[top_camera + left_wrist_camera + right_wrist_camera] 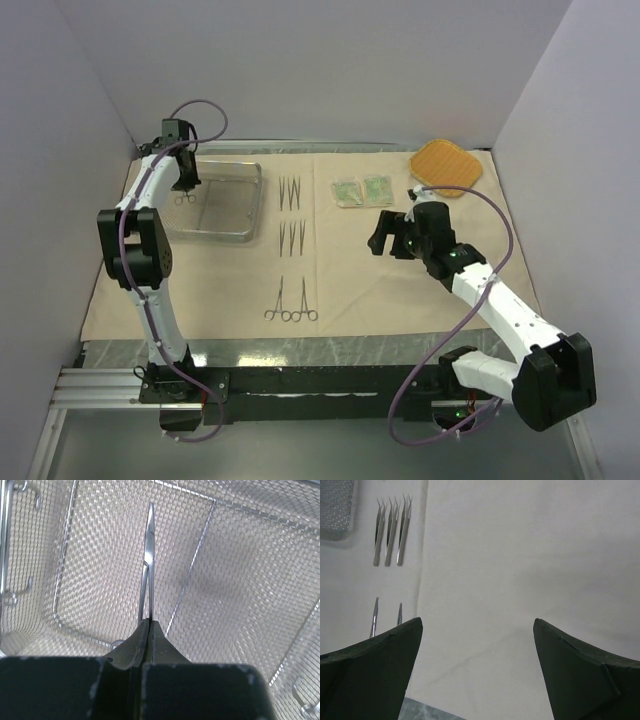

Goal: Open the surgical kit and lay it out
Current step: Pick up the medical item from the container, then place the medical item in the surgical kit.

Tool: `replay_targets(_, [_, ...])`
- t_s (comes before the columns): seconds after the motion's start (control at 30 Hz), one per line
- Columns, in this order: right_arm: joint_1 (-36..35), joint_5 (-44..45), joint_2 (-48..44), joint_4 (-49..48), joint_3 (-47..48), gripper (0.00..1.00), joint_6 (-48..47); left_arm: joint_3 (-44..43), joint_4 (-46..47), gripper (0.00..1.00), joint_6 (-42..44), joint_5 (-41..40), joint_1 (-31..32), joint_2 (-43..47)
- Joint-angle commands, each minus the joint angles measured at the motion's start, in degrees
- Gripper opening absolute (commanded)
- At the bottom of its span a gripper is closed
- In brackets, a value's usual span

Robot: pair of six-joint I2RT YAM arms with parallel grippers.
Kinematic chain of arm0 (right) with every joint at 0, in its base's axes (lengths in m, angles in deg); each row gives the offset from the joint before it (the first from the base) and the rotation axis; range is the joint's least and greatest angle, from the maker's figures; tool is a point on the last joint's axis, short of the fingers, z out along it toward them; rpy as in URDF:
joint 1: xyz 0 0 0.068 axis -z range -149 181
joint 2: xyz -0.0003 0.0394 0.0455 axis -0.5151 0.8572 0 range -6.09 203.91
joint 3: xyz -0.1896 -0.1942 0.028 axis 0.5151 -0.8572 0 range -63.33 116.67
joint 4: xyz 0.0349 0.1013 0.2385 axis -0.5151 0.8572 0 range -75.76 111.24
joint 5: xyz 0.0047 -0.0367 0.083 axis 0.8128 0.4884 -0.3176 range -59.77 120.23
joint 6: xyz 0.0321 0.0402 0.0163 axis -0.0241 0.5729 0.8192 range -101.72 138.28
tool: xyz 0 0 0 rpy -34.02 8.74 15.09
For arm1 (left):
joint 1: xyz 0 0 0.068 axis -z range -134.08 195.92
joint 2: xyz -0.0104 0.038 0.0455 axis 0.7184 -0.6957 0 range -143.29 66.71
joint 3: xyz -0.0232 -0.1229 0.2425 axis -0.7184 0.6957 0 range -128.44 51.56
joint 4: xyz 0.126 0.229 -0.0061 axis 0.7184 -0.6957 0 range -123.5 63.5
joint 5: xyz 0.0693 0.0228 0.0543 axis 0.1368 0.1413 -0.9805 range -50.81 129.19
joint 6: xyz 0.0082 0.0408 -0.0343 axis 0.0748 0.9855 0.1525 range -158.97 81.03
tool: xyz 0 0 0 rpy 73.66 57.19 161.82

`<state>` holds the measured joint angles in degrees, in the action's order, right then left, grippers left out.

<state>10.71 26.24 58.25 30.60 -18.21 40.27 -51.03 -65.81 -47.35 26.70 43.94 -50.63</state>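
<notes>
The beige cloth (400, 290) lies spread flat over the table. The steel wire-mesh tray (232, 205) stands on its far left part. My left gripper (185, 184) hangs above the tray, shut on a ring-handled forceps (148, 565) whose tip points away over the mesh (240, 580). Tweezers lie in two small groups (290, 190) (292, 237) right of the tray. Two more forceps (291, 304) rest nearer the front. Two green-white packets (348, 192) (377, 188) sit further right. My right gripper (384, 232) hovers open above bare cloth (520, 555), nothing between its fingers.
An orange woven pad (446, 165) lies at the cloth's far right corner. In the right wrist view, tweezers (392, 530) and a tray corner (337, 510) show at the upper left, and forceps tips (374, 615) beside the left finger. Purple-grey walls enclose the table.
</notes>
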Motion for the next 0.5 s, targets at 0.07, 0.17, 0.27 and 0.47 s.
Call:
replay_targets(0.07, [0.26,0.03,-3.42,0.43,3.04,1.0,0.24,3.68,-4.81,0.01,-5.23,-4.12,6.63,10.7])
replay_targets(0.17, [0.34,-0.58,-4.83,0.34,2.16,1.0,0.59,10.09,-5.78,0.01,-8.39,-5.26,10.23,17.02])
replay_targets(0.27, [0.26,-1.28,-6.15,0.43,1.46,1.0,1.11,16.51,-7.0,0.01,-12.42,-6.93,14.1,23.62])
replay_targets(0.47, [-0.18,-3.04,-8.26,-0.8,-1.0,1.0,2.61,25.92,-12.0,0.01,-22.09,-10.0,23.94,34.87])
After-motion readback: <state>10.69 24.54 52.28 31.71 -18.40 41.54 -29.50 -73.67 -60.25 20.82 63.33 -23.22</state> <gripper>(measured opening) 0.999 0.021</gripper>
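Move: The left hand holds the scissors over the middle of the tray, whose floor lies about 9 cm below. The two scissors already laid on the cloth lie some 32 cm to this hand's right, 32 cm back and 10 cm down. The near tweezers row lies about 33 cm right and 12 cm back, the far row 32 cm right and 3 cm ahead. From the right hand, the laid scissors are about 29 cm left, 14 cm back, 13 cm down. Keeping its shut-finger grip on the scissors, the left hand swings out over the tray, back and to the right by about 13 cm and 12 cm, still climbing some 5 cm, towards the scissors laid on the cloth. It gathers speed and hardly turns. The empty right hand, wide open, rises about 3 cm. ##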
